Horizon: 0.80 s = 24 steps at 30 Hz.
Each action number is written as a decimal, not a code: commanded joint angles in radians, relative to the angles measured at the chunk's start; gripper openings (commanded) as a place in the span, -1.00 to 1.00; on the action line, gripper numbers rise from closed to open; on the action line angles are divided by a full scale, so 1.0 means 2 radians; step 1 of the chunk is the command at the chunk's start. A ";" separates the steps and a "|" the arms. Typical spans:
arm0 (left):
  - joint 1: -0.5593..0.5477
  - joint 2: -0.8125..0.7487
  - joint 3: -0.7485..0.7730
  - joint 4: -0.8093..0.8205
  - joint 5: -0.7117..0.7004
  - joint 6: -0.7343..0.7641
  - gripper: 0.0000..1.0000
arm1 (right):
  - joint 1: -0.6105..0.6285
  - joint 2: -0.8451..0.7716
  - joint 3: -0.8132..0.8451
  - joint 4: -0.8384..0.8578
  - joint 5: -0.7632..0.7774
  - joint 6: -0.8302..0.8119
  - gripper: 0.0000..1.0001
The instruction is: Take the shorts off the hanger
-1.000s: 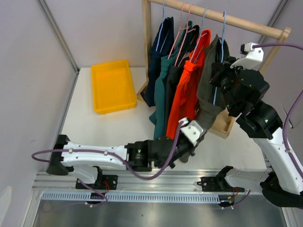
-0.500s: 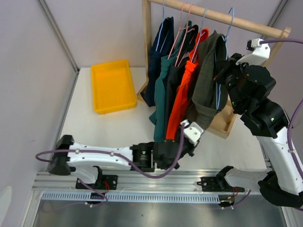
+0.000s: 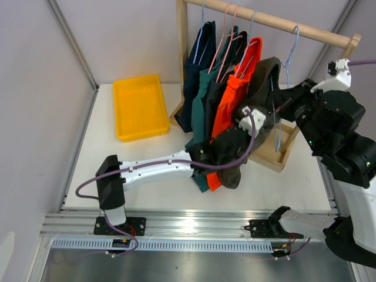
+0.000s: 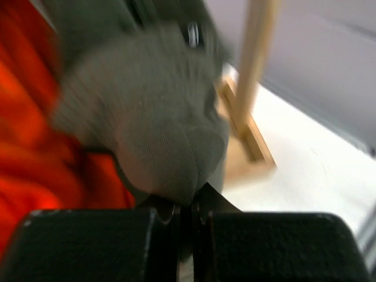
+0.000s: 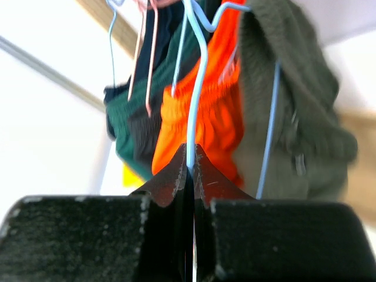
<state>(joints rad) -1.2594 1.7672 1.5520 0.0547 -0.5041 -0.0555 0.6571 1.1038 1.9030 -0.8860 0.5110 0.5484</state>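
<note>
Five pairs of shorts hang on the wooden rack: navy (image 3: pixel 200 53), teal (image 3: pixel 204 97), black (image 3: pixel 220 88), orange (image 3: pixel 232 100) and olive (image 3: pixel 265 75). My left gripper (image 3: pixel 257 120) is shut on a fold of the olive shorts (image 4: pixel 158 135), lifted beside the orange pair (image 4: pixel 29 147). My right gripper (image 3: pixel 281 101) is shut on the wire of the light blue hanger (image 5: pixel 197 88), whose hook (image 3: pixel 292 35) is up at the rod. The olive shorts (image 5: pixel 294 106) hang at that hanger's left side. The orange pair also shows in the right wrist view (image 5: pixel 205 111).
A yellow tray (image 3: pixel 141 107) lies at the back left of the table. The rack's rod (image 3: pixel 317 34), right post (image 4: pixel 258 59) and wooden base (image 3: pixel 276 154) stand close to both grippers. Pink and blue hangers (image 3: pixel 226 41) hold the other shorts.
My left gripper has moved down and across toward the rack, bunching the olive shorts. My right gripper has carried the blue hanger to the right along the rod.
</note>
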 commanded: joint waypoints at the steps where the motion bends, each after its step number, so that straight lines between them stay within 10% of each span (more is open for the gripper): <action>1: 0.031 0.009 0.087 -0.017 0.033 0.020 -1.00 | 0.002 -0.029 0.016 -0.052 -0.048 0.095 -1.00; 7: 0.070 0.055 0.170 -0.070 0.056 0.020 -1.00 | 0.002 -0.053 0.003 -0.076 -0.104 0.132 -1.00; 17: 0.069 0.006 0.049 -0.037 0.058 -0.023 -1.00 | 0.003 0.055 0.242 -0.115 -0.109 0.109 -1.00; 24: 0.037 -0.066 -0.043 0.001 0.039 -0.039 -1.00 | 0.002 0.047 0.188 -0.104 -0.012 0.067 -1.00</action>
<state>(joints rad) -1.1385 1.7779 1.5036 -0.0296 -0.3923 -0.1055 0.6579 1.1969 2.3272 -1.0992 0.3935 0.7284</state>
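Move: The left hand already pinches the grey-green shorts, whose middle lies about 2 cm ahead, 1 cm left and 2 cm above; the red shorts hang some 5 cm ahead and 9 cm left, the wooden tray about 16 cm ahead, 14 cm right and 28 cm below. From the right hand, already holding the blue hanger, the grey-green shorts lie roughly 5 cm ahead, 4 cm left, 18 cm down; the rod's near stretch is about 17 cm straight ahead, 8 cm up. The right hand draws the hanger back 5 cm then up; the left, gripping shorts, rises forward, then sinks. ##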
